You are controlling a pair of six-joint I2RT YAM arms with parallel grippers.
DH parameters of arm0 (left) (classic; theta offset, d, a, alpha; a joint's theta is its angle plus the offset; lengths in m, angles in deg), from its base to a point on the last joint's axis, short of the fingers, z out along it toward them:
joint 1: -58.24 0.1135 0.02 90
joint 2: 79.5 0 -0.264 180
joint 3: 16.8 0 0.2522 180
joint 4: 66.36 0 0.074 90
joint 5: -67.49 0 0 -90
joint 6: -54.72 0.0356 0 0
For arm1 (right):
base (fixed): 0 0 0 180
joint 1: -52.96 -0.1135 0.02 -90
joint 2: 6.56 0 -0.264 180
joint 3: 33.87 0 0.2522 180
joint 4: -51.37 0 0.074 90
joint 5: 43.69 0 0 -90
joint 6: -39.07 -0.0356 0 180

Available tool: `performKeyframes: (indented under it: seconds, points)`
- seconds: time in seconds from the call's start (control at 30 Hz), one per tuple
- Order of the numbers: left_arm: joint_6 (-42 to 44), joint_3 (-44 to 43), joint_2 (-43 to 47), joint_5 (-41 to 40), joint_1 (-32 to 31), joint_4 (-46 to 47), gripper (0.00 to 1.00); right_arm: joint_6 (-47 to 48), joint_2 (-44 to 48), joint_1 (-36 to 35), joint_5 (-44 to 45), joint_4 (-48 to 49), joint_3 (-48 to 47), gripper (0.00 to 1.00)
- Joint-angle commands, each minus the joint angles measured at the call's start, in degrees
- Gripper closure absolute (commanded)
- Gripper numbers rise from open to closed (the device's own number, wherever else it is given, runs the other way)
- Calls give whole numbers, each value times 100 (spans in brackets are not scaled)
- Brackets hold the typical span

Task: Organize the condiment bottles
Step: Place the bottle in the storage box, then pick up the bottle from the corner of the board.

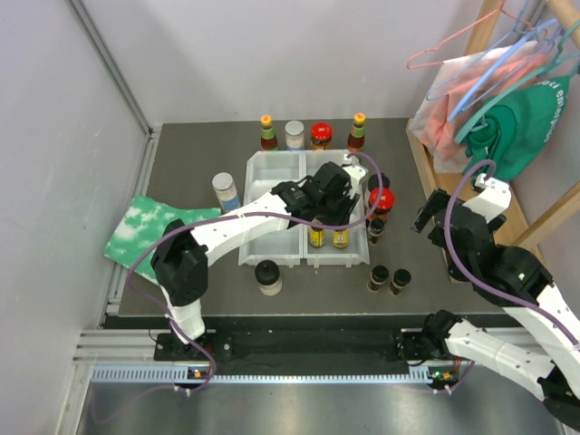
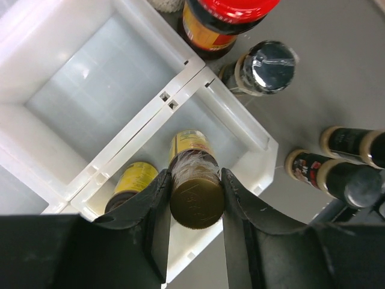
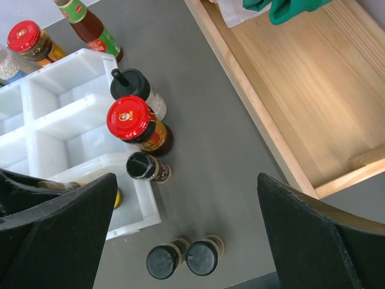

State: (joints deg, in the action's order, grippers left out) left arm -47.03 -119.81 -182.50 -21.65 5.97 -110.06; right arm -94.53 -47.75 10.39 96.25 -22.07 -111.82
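My left gripper (image 2: 195, 178) is shut on a gold-capped, yellow-labelled condiment bottle (image 2: 196, 203) in the near right compartment of the white tray (image 2: 90, 90). A second yellow-labelled bottle (image 2: 133, 183) stands beside it. From above, both bottles (image 1: 328, 237) show under the left gripper (image 1: 331, 204). My right gripper (image 3: 186, 180) hangs open and empty, high over the table to the right of the tray. Under it are two small dark spice jars (image 3: 183, 257). A red-lidded jar (image 3: 135, 123), a black-capped jar (image 3: 133, 87) and a small dark jar (image 3: 144, 167) stand along the tray's right side.
Two sauce bottles (image 1: 266, 132), a pale-lidded jar (image 1: 294, 134) and a red-lidded jar (image 1: 320, 135) line up behind the tray. Another pale-lidded jar (image 1: 227, 190) is to its left, a black-capped jar (image 1: 267, 276) in front. The green-white cloth (image 1: 145, 231) lies left. A wooden rack (image 1: 435, 181) borders the right.
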Motion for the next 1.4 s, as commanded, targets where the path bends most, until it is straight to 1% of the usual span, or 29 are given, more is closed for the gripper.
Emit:
performKeyframes:
  seconds: [0.0,0.2,0.27,0.33,0.37,0.4,0.43,0.5,0.53,0.63,0.73,0.77,0.8,0.83,1.03,1.2,1.37]
  points:
    - [120,-198,-80,-341,-90,576,100,18,58,38,122,36,2,1]
    - [111,-110,-212,-376,-125,664,100,18,129,38,148,9,20,1]
    - [103,-57,-220,-402,-125,743,96,35,137,38,157,18,20,1]
    - [94,4,-220,-455,-134,770,87,44,155,47,166,35,20,1]
    - [85,13,-212,-455,-134,770,79,35,164,47,166,9,20,1]
    - [85,31,-212,-473,-143,761,74,44,164,38,166,18,29,1]
    - [85,39,-212,-482,-143,770,63,44,173,47,166,18,20,1]
    - [85,66,-186,-508,-161,770,51,44,181,38,157,0,29,1]
    - [85,66,-185,-526,-161,770,39,35,173,47,157,9,29,1]
    - [120,75,-89,-631,-187,813,24,44,190,47,131,-8,20,1]
    - [138,119,87,-877,-231,1006,14,9,190,47,87,-70,37,1]
    - [120,136,139,-877,-231,1050,6,0,190,47,52,-87,55,1]
    - [103,145,227,-877,-231,1103,3,0,182,38,-44,-114,72,1]
    - [85,154,280,-877,-231,1182,1,-17,181,47,-97,-131,142,1]
    - [-99,303,842,-930,-240,1332,1,-246,85,38,-536,-517,380,1]
    - [-319,803,1684,-1027,-240,1438,1,-571,41,38,-940,-887,485,1]
    - [-573,1514,2459,-1412,-240,1332,1,-983,102,47,-1477,-1177,626,1]
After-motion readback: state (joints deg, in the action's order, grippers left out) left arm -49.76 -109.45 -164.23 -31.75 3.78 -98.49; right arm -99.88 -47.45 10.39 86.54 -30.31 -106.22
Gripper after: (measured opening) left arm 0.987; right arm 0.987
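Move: The yellow-label bottle, held by its upper part in the left fingers, hangs just over its spot on the floor of the storage box's near right compartment: roughly 1 cm ahead, 1 cm right and 9 cm below this hand. The standing yellow bottle is level with the hand, 6 cm left; outside the box, a small dark-capped bottle is 9 cm right and 1 cm ahead, and the red-lidded jar 11 cm right, 8 cm ahead. From the right hand, that spot lies about 8 cm ahead, 22 cm left and 20 cm below. The yellow-label bottle goes down the last 2 cm onto the compartment floor, and the left fingers, easing slightly forward, open wide and let go. The left hand then lifts some 12 cm clear, drawing left and a little back while its fingers tilt up. Late on, the empty, open right hand sinks about 6 cm and eases back, its fingers tipping down. ##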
